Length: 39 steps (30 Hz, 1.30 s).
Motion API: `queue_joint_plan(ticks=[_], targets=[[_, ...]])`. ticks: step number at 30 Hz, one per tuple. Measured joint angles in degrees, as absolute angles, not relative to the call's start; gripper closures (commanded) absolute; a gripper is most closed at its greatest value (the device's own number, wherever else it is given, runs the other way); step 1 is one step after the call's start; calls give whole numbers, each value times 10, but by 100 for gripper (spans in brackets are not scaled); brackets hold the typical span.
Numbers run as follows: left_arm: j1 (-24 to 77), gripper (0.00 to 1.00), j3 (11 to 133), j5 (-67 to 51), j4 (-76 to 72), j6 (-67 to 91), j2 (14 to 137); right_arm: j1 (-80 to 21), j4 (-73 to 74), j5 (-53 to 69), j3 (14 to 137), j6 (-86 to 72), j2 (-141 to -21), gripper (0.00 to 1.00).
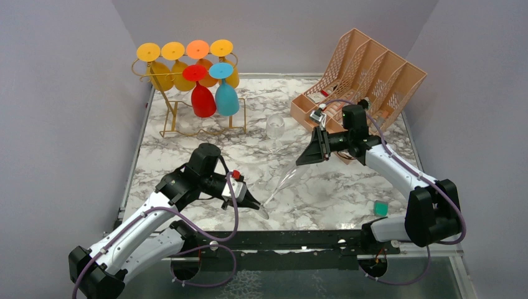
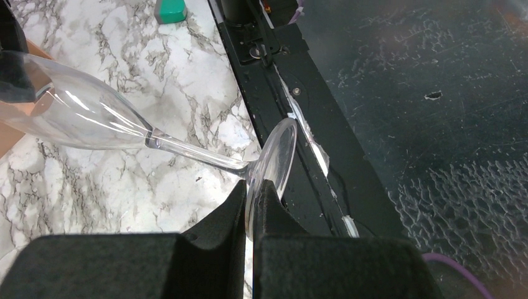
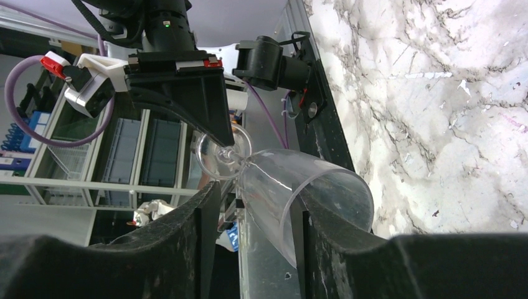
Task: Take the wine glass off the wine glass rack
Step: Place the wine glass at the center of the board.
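Note:
A clear wine glass [image 1: 287, 179] lies slanted in the air between my two arms, off the gold wire wine glass rack [image 1: 168, 115] at the back left. My left gripper [image 1: 255, 204] is shut on the rim of the glass's round foot [image 2: 277, 156]. My right gripper [image 1: 306, 159] straddles one wall of the bowl [image 3: 292, 193]. Its jaws stand open: there is a gap on one side and the bowl's rim rests against the other finger [image 3: 311, 230]. On the rack hang red [image 1: 203, 99], blue [image 1: 226, 96] and several yellow and orange glasses.
A second clear glass [image 1: 274, 128] stands upright on the marble table mid-back. A peach lattice file organizer [image 1: 367, 68] fills the back right corner, close behind my right arm. A small green block [image 1: 380, 208] lies near the right base. The black front rail [image 1: 299, 240] runs below the glass's foot.

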<state>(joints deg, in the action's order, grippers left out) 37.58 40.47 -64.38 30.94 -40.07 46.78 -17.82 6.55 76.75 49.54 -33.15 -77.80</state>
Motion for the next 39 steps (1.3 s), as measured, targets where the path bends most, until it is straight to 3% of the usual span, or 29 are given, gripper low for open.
queue_joint_plan(ticks=[4,8,15,19,28,36,39], targets=[[376,100,404,-643,310,-399,467,-179,68,767,495,-328,-778,80],[377,100,402,-643,316,-399,461,-179,78,777,496,-331,-776,98],[377,76,390,-630,323,-405,458,-179,94,777,496,-353,-768,99],[371,52,378,-595,325,-388,453,-180,96,766,496,-355,-750,99],[367,17,371,-558,299,-371,428,-196,120,733,496,-345,-734,99],[367,1,368,-545,283,-357,404,-199,168,692,506,-318,-729,99],[367,1,366,-545,258,-342,395,-201,181,657,507,-301,-728,99]])
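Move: The wine glass hangs slantwise between the two hands. Its foot is pinched in the left fingers, and its middle lies about 6 cm ahead of the left hand, 6 cm to its right and 1 cm above. The half-open right fingers straddle the bowl's rim, with the glass's middle some 6 cm back and 5 cm left. From the right hand, the standing glass is 13 cm ahead, 7 cm left and 12 cm below; the wooden organizer is 22 cm ahead, 17 cm right. The right fingers close first and pinch the wall of the bowl at its rim, one pad inside and one outside, while that hand eases back and up 1 to 2 cm, then sinks about 2 cm and tips its fingers down some 10 degrees. Once that grip is shut, the left fingers spread wide and let go of the foot, the left hand dipping nearly 3 cm and edging 2 cm forward, then rising back almost to its old height while turning about 10 degrees counter-clockwise. ##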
